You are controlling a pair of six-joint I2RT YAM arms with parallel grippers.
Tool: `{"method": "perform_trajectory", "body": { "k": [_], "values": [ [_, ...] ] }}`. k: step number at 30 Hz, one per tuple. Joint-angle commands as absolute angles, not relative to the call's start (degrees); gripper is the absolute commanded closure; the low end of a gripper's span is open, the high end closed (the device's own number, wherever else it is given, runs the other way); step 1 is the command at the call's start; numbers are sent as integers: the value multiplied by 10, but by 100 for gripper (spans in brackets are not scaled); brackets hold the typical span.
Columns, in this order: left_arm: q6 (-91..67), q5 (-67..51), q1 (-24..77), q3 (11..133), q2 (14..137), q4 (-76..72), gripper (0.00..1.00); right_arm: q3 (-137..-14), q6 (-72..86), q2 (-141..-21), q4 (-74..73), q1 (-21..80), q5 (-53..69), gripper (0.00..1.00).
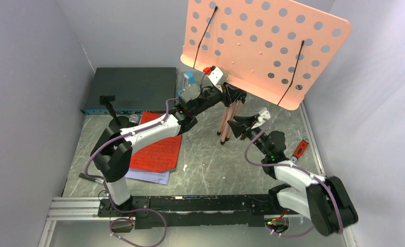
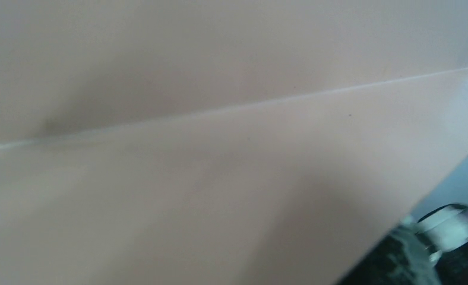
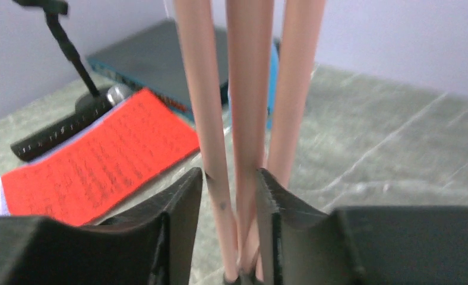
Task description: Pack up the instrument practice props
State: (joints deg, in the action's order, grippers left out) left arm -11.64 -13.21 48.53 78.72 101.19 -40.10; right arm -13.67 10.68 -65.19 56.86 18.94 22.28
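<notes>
The pink music stand's perforated board [image 1: 264,43] hangs tilted over the back of the table, and its folded legs [image 1: 225,123] reach down to the tabletop. My left gripper [image 1: 233,95] sits at the post just under the board and seems shut on it. The left wrist view is filled by the pink board [image 2: 220,148], with my fingers hidden. My right gripper [image 3: 230,175] has nothing [image 3: 211,119] between its fingers, both tips just short of the legs. The red sheet [image 1: 157,146] lies on the lavender sheet [image 1: 150,176]. The microphone [image 3: 59,127] lies by its stand [image 1: 110,103]. The blue metronome [image 1: 189,78] is partly hidden.
A large flat black electronics box [image 1: 133,87] lies at the back left. A red-handled tool [image 1: 300,149] rests by the right wall. Purple walls close in both sides and the back. My left arm stretches across the red sheet.
</notes>
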Motion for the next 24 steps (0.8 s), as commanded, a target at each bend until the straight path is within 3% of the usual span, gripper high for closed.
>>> {"method": "perform_trajectory", "body": {
  "k": [1,8,9,21,24],
  "values": [
    [-135,-123,493,787,964,-401,97,-133,100,-550,596,194,163,51],
    [-135,-114,493,769,950,-416,97,-119,96,-488,545,208,137,12],
    [-138,-115,493,766,949,-420,97,-119,97,-496,552,210,131,2],
    [-185,-164,494,736,932,-461,97,-162,93,-637,662,254,60,0],
    [-191,-163,494,731,926,-463,97,-171,96,-673,698,259,61,4]
  ]
}}
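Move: The folded legs of the music stand are just beyond the right fingertips, about 4 cm ahead and 3 cm to the left, with their middle near hand height. From the right hand, the blue metronome stands some 17 cm ahead, 16 cm to the left and 12 cm lower; the red sheet music lies about 28 cm to the left and 2 cm ahead, on the table. From the left hand, which holds the stand's top, the legs lie roughly 6 cm back, 2 cm left and 15 cm lower. Spread the right gripper wide and lift it about 8 cm, drawing back slightly as its tips tilt up. Then sink it some 6 cm while easing forward and left to the stand's legs, a finger to either side, levelling most of the tilt and turning slightly clockwise. Keep the left grip on the stand's top and ease it a couple of centimetres back and left. ##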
